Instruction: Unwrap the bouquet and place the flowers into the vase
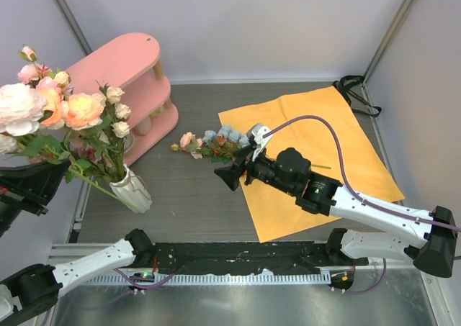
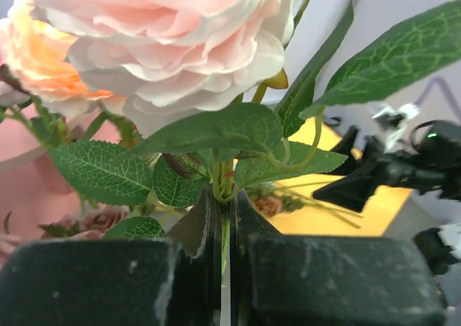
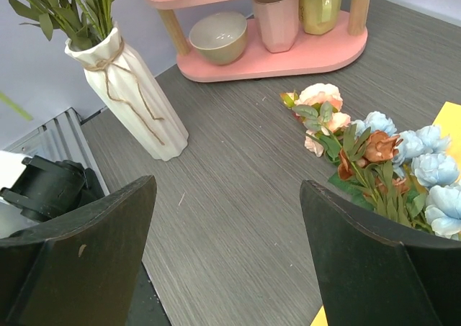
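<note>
The cream ribbed vase (image 1: 135, 191) stands at the table's front left, also in the right wrist view (image 3: 133, 99), with green stems and leaves in its mouth. A bunch of big pink, cream and peach flowers (image 1: 50, 106) rises up and left from it. My left gripper (image 1: 50, 175) is shut on the green stem of a separate flower, not yet in the vase, under its large pink bloom (image 2: 173, 45). More flowers (image 1: 209, 145), pale blue, pink and rust (image 3: 374, 160), lie on the table at the edge of the flat orange sheet (image 1: 317, 160). My right gripper (image 1: 232, 176) hovers open just in front of them (image 3: 227, 225), holding nothing.
A pink three-tier shelf (image 1: 126, 88) stands at the back left, holding a bowl (image 3: 218, 37) and cups (image 3: 277, 20). A black ribbon (image 1: 358, 92) lies off the sheet's far right corner. Grey walls close in the sides and back.
</note>
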Tool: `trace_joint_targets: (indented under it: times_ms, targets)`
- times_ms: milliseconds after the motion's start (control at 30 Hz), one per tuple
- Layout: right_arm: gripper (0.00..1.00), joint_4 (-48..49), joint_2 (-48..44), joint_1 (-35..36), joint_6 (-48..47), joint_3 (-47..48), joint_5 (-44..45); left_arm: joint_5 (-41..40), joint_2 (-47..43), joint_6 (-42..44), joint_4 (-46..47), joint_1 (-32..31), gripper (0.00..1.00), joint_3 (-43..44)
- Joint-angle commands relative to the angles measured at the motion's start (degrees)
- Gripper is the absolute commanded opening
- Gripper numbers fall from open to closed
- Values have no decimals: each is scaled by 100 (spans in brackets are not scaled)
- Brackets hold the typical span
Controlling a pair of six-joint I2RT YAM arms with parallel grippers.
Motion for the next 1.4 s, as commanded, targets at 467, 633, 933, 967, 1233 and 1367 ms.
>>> trace_joint_targets:
  times_ms: [467, 633, 933, 967, 1233, 1367]
  targets:
    - [87, 3, -169, 9, 137, 115, 184, -1329, -217, 1819, 1987, -20, 0, -760]
    - [87, 3, -99, 9, 146, 150, 166, -1461, -198, 1909, 2145, -20, 0, -1190]
    - [87, -15, 24, 9, 199, 229, 148, -1866, -840, 1900, 2901, -20, 0, -2702]
    - [87, -49, 51, 0, 199, 246, 148, -1857, -840, 1874, 2866, -11, 0, -2755]
    - [86, -383, 420, 0, 304, 606, 157, -2102, -1314, 1751, 3059, -11, 0, -3844]
    - [86, -568, 560, 0, 418, 765, 385, -2261, -1631, 1636, 3348, -20, 0, -4555]
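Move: The left hand holds the big pale-pink rose by its stem, with the vase's mouth some 14 cm ahead, about level sideways and roughly 30 cm below. The pink shelf's middle lies around 38 cm ahead of that hand and 4 cm left, some 37 cm lower; the blue and orange flowers lie about 34 cm ahead, 24 cm right, 50 cm down. From the open right hand the vase's mouth is some 26 cm left, 5 cm ahead and 7 cm below. Keeping its pinch on the rose stem, the left hand dips forward a little, lifts about 5 cm while swinging some 3 cm left, then comes back right and sinks about 11 cm while pushing forward, ending roughly 8 cm lower and 8 cm farther out, closer to the vase's mouth. Along the way its wrist turns some 20 degrees counter-clockwise and rolls left side up by about 15, bringing the stem round from the vase's near side towards its opening, while the wide-open right hand merely eases down about 2 cm near the end. ##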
